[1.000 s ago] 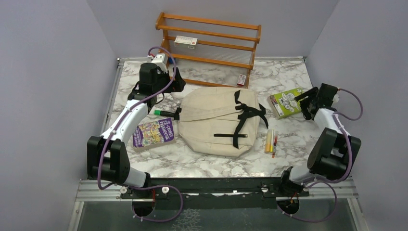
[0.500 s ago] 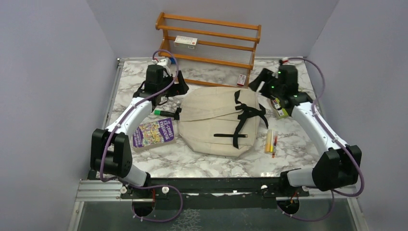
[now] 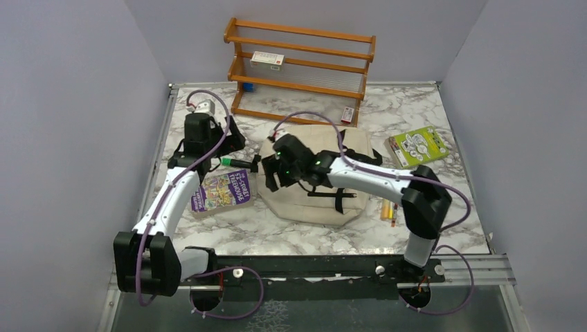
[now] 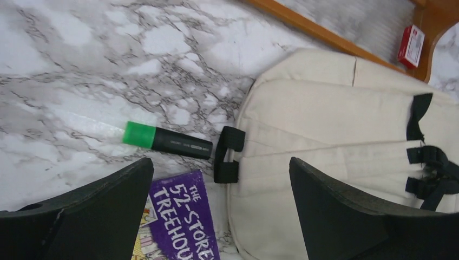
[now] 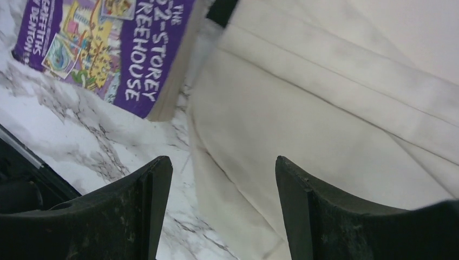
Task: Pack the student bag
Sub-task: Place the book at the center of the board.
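Note:
The student bag (image 3: 304, 204) is a beige backpack lying flat mid-table with its black straps (image 3: 356, 162) on top. Its black top loop (image 4: 230, 154) points left toward a green-capped highlighter (image 4: 168, 140). My left gripper (image 3: 234, 142) hangs open above the highlighter and loop, and in the left wrist view the left gripper (image 4: 219, 162) holds nothing. My right gripper (image 3: 268, 178) reaches across the bag to its left edge. In the right wrist view the right gripper (image 5: 222, 160) is open and empty, straddling the rim of the student bag (image 5: 335, 108).
A purple book (image 3: 220, 191) lies left of the bag, close to both grippers. A green box (image 3: 417, 146) and yellow pens (image 3: 389, 203) lie on the right. A wooden rack (image 3: 301, 69) stands at the back, with a small red box (image 3: 347, 114) at its foot.
My right arm swung from the far right across the bag to its left edge. My left arm drew back and to the left. Both grippers stayed open.

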Controlling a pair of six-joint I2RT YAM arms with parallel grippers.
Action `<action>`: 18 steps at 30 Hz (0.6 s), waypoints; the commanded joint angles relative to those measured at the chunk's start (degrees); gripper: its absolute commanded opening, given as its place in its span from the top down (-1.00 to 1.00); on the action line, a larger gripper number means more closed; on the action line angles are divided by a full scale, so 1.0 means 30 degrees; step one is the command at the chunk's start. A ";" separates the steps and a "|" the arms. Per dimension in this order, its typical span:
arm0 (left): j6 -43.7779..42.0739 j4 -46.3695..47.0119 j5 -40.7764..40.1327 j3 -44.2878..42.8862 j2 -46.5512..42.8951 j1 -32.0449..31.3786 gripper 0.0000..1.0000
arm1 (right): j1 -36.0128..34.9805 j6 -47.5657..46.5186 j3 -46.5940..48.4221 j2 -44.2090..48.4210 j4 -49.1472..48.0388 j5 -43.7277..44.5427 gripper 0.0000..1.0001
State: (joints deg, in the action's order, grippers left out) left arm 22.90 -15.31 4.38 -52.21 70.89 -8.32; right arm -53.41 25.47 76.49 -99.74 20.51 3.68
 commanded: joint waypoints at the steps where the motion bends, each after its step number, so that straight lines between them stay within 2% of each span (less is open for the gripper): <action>1: 0.0621 0.1007 0.0801 0.0589 -0.0751 0.2392 -0.91 | -0.2438 -0.2486 0.2560 -0.2778 0.0569 0.2441 -0.51; 4: 0.1067 0.1529 0.2469 0.0979 -0.0661 0.4310 -0.90 | -0.3387 -0.3423 0.3471 -0.4349 0.0223 0.3599 -0.53; 6: 0.1174 0.1660 0.2974 0.1115 -0.0617 0.4863 -0.90 | -0.3680 -0.3837 0.3803 -0.5254 -0.0141 0.4135 -0.54; 18: 0.1091 0.2537 0.4229 0.1500 -0.1228 0.5028 -0.88 | -0.3982 -0.5686 0.6516 -0.8628 0.0950 0.7530 -0.52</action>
State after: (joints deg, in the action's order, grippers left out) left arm 25.76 -10.44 13.54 -48.42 68.79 6.63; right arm -64.86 11.79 92.60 -123.13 21.52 20.97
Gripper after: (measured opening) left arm 0.943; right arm 0.765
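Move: The treehouse book lies about 22 cm to the right hand's left, 2 cm farther out and some 12 cm below. Off the book's far right corner the green-capped marker is roughly 12 cm ahead and 16 cm left of the right hand; the backpack's middle is 8 cm ahead and 11 cm to its right. From the left hand the book is about 7 cm back, 7 cm left and 16 cm down. Heading for the right end of the treehouse book, the right hand sinks some 8 cm and slides about 7 cm left over the backpack, swinging back 3–4 cm and then forward again, empty fingers still open. Its wrist rolls left side down by about 20 degrees. The left hand, open and high, shifts some 7 cm left and stops. ##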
